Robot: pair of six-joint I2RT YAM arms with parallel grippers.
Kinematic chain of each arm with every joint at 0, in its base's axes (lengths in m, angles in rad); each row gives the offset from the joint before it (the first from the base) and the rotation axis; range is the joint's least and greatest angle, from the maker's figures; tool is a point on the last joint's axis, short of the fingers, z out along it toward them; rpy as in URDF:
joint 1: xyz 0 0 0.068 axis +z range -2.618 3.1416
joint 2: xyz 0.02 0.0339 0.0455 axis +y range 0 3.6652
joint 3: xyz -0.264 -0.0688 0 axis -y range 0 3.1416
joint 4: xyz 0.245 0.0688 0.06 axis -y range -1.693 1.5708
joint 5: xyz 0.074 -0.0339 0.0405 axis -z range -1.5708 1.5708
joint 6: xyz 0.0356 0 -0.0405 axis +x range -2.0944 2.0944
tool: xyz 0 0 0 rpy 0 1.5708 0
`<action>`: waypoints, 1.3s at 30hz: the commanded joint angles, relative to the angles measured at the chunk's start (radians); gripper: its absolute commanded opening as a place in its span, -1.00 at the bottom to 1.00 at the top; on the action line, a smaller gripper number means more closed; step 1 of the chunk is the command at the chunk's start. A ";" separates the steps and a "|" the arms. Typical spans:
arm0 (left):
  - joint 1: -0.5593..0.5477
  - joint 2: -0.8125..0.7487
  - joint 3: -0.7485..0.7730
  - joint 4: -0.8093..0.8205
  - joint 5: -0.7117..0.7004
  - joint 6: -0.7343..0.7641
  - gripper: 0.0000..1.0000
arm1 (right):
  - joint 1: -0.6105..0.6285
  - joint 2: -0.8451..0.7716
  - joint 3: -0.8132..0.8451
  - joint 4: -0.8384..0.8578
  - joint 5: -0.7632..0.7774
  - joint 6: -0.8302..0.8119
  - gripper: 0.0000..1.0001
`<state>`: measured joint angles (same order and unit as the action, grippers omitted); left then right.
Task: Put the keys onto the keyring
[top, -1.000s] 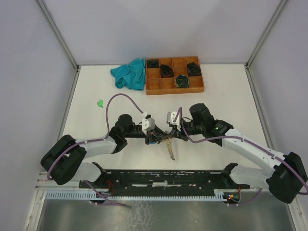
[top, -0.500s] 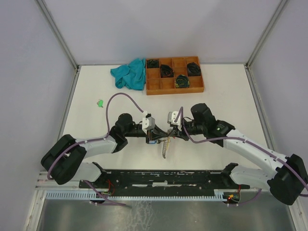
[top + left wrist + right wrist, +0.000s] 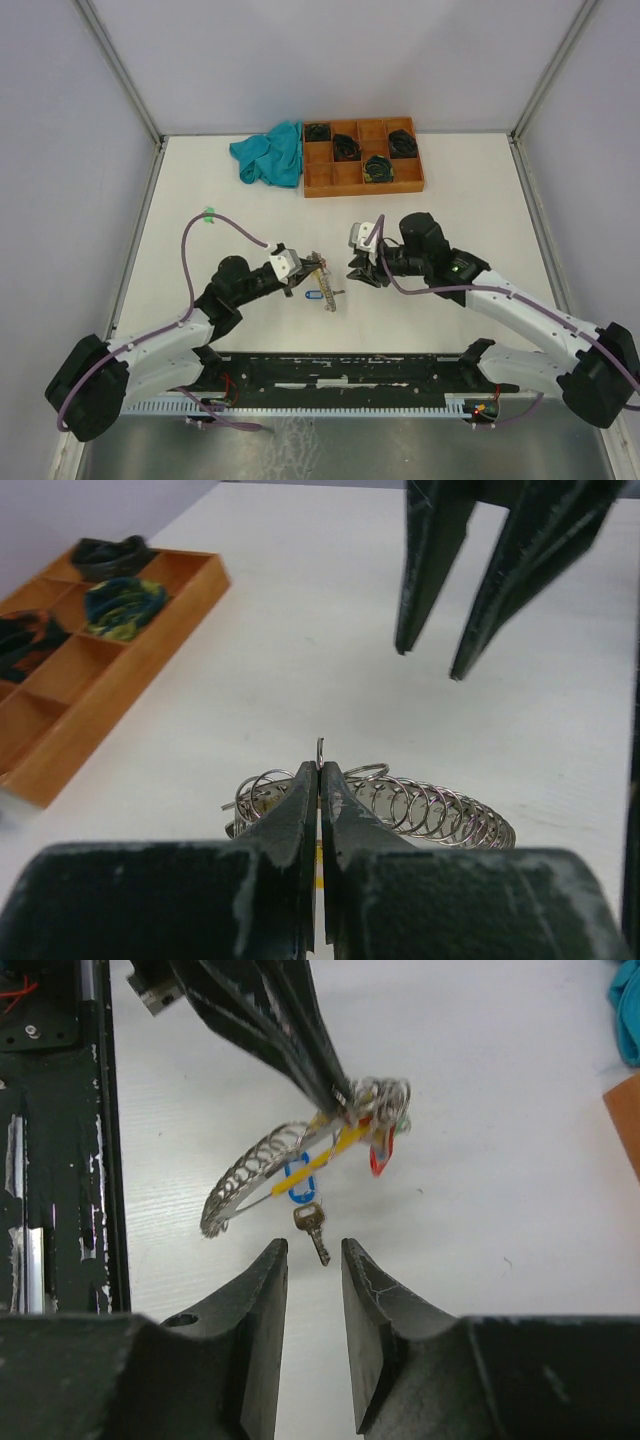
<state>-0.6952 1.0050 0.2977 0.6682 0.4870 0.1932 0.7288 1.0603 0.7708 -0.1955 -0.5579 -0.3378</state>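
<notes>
The keyring point(image 3: 262, 1163) is a thin silver loop with a yellow segment point(image 3: 335, 1148), wound with a coiled wire. A red tag hangs from it; a blue-tagged key point(image 3: 311, 1226) lies apart on the table. My left gripper point(image 3: 303, 268) is shut on the keyring's wire point(image 3: 320, 750), holding it well above the table, near the centre. My right gripper point(image 3: 312, 1252) stands open a short way to the right of the keyring point(image 3: 324, 282), touching nothing; the blue-tagged key lies on the table below. The right gripper's fingers point(image 3: 428, 570) show ahead in the left wrist view.
An orange-brown compartment tray point(image 3: 352, 188) with black coiled bundles sits at the back, also in the left wrist view point(image 3: 120, 705). A teal cloth point(image 3: 270, 152) lies left of it. A small green item point(image 3: 208, 213) lies at the far left under the left arm's cable.
My right gripper has opened and let go of the keyring. The left arm has drawn back to the left with the keyring, closing fully on its wire.
</notes>
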 commanded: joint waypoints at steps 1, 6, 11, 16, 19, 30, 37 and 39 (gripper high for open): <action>0.008 -0.100 -0.034 0.030 -0.315 0.083 -0.95 | 0.007 0.091 0.044 0.045 0.031 0.063 -0.26; 0.018 -0.130 -0.071 0.071 -0.535 0.048 -0.95 | 0.049 0.235 0.033 0.127 0.075 0.096 -0.25; 0.044 -0.152 -0.098 0.089 -0.719 -0.006 -0.95 | 0.118 0.379 0.037 0.223 0.152 0.139 -0.26; 0.105 -0.185 -0.121 0.080 -0.816 -0.069 -0.94 | 0.172 0.495 0.047 0.294 0.232 0.189 -0.30; 0.134 -0.201 -0.133 0.079 -0.822 -0.100 -0.95 | 0.194 0.520 0.050 0.327 0.299 0.236 -0.31; 0.144 -0.213 -0.137 0.075 -0.802 -0.103 -0.95 | 0.207 0.619 0.140 0.279 0.384 0.245 -0.28; 0.144 -0.211 -0.135 0.074 -0.786 -0.100 -0.95 | 0.207 0.690 0.164 0.244 0.323 0.259 -0.29; 0.145 -0.207 -0.133 0.073 -0.782 -0.100 -0.95 | 0.207 0.698 0.173 0.217 0.314 0.257 -0.29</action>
<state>-0.5556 0.8059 0.1558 0.6601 -0.2962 0.1280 0.9321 1.7435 0.9020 0.0494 -0.2142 -0.0982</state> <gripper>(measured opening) 0.043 0.359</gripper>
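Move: The blue-tagged key lies on the table about 4 cm ahead of the right hand, 8 cm to its left and 18 cm below. The keyring coil, held in the left gripper, hangs some 7 cm left of the right hand, level with it and 3 cm lower. From the left hand the blue-tagged key is about 2 cm ahead, straight below by 17 cm; the green-tagged key is roughly 24 cm ahead, 27 cm left. Right hand, part-open, sinks 16 cm and left towards the blue-tagged key; left carries the keyring 16 cm left, forward. ##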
